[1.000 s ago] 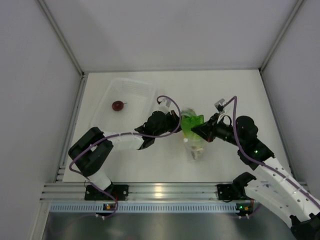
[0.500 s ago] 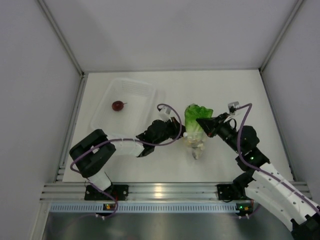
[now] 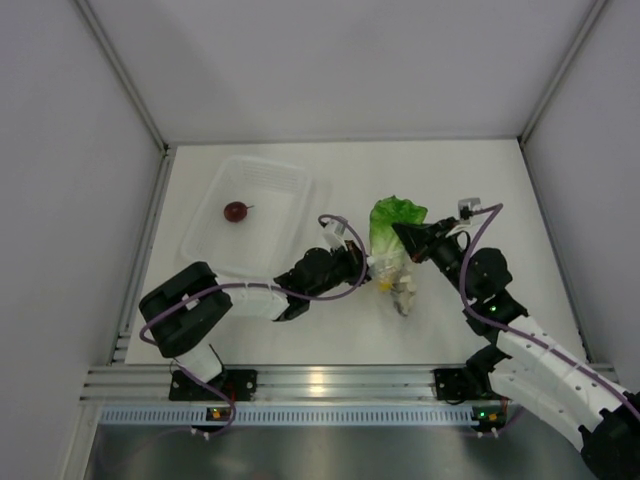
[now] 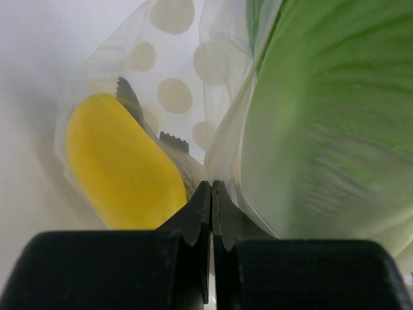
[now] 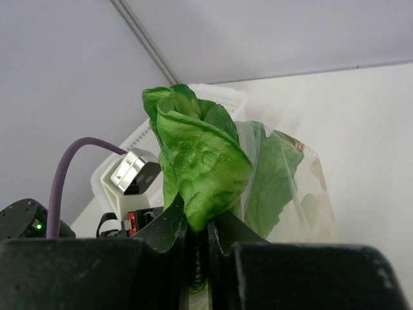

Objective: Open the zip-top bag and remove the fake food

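The zip-top bag is a clear pouch with white dots, held up over mid-table. My left gripper is shut on the bag's film, its jaws pressed together on the plastic. A yellow piece of fake food lies inside the bag, left of the jaws. My right gripper is shut on the lower edge of the green lettuce leaf, which stands up out of the bag's mouth. The lettuce shows above the bag in the top view.
A rigid clear tray stands at the back left with a dark red round fruit in it. Its rim shows behind the lettuce. White walls close in the table at left, back and right.
The right gripper has drawn the lettuce up and back, further out of the bag. The left gripper has shifted slightly right and nearer with the bag's film, and the bag has tilted.
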Robot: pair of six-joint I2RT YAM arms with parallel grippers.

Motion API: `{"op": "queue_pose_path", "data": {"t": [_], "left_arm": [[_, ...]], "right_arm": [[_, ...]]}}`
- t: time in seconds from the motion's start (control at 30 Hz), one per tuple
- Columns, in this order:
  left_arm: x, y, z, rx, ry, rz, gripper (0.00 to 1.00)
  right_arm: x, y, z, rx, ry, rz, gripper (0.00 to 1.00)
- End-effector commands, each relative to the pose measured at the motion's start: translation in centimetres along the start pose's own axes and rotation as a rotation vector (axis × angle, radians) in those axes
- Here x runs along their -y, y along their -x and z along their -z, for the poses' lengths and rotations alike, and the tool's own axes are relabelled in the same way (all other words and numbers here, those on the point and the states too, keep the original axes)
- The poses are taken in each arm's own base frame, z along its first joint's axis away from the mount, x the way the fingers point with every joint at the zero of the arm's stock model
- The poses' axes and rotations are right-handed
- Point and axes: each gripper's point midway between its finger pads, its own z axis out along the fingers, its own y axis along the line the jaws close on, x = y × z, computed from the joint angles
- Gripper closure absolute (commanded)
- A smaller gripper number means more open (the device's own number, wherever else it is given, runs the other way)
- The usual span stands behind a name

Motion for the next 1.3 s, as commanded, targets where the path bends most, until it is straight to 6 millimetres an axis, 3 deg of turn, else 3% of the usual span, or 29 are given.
{"op": "queue_pose_path", "data": {"t": [0.0,0.17,0.3,0.5,0.63,0.93,0.97,1.1,1.2,1.27], "left_arm": [[1.4,-3.1,1.5,-0.116,-0.067,-0.006,1.00],[0.8,-2.9,2.1,-0.110,-0.053,-0.008,1.00],[1.7,-3.6,2.2,-0.150,-0.136,-0.073,1.00],[1.0,-4.9,2.2,-0.183,-0.154,-0.116,1.00],[-0.4,-5.0,2.5,-0.165,-0.107,-0.136,1.00],[-2.4,-2.5,2.9,-0.067,0.056,-0.124,1.00],[-3.0,-1.8,2.9,-0.038,0.101,-0.117,1.00],[-3.4,1.6,3.8,0.100,0.195,-0.115,1.00],[-2.3,4.2,4.7,0.184,0.222,-0.110,1.00],[-1.5,6.4,5.5,0.255,0.238,-0.113,1.00]], "right_arm": [[-6.7,11.9,1.2,0.406,0.212,0.128,1.00],[-5.5,12.5,1.1,0.408,0.129,0.213,1.00],[-0.3,13.2,1.3,0.470,-0.149,0.075,1.00],[1.4,13.4,0.1,0.487,-0.249,-0.093,1.00],[0.0,14.8,-0.8,0.475,-0.222,-0.146,1.00],[-2.8,14.7,-1.5,0.366,-0.130,-0.230,1.00],[-4.1,14.0,-1.9,0.303,-0.079,-0.236,1.00],[-5.8,11.8,-3.1,0.093,-0.039,-0.298,1.00],[-7.0,8.8,-3.3,-0.076,0.015,-0.327,1.00],[-7.9,7.9,-3.0,-0.129,0.071,-0.341,1.00]]}}
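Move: Held over the bag mouth, the lettuce is already in the right fingers, its middle about 3 cm left and 4 below that hand. Seen from there, the mouth lies level ahead, 3 cm left and 10 below, the yellow fruit roughly 1 ahead, 2 left and 21 below, and the white basket some 37 left, 18 ahead and 24 below. From the left hand the lettuce is about 4 cm ahead, 4 right and 8 above. Working the lettuce loose, the right hand keeps its pinch, eases about 4 cm forward and to the right while turning clockwise, then turns back and draws steeply up some 11 cm while drifting left. The left fingers stay shut on the bag's edge, hold back with small shifts, then swing about 5 cm left, away from the lettuce. ##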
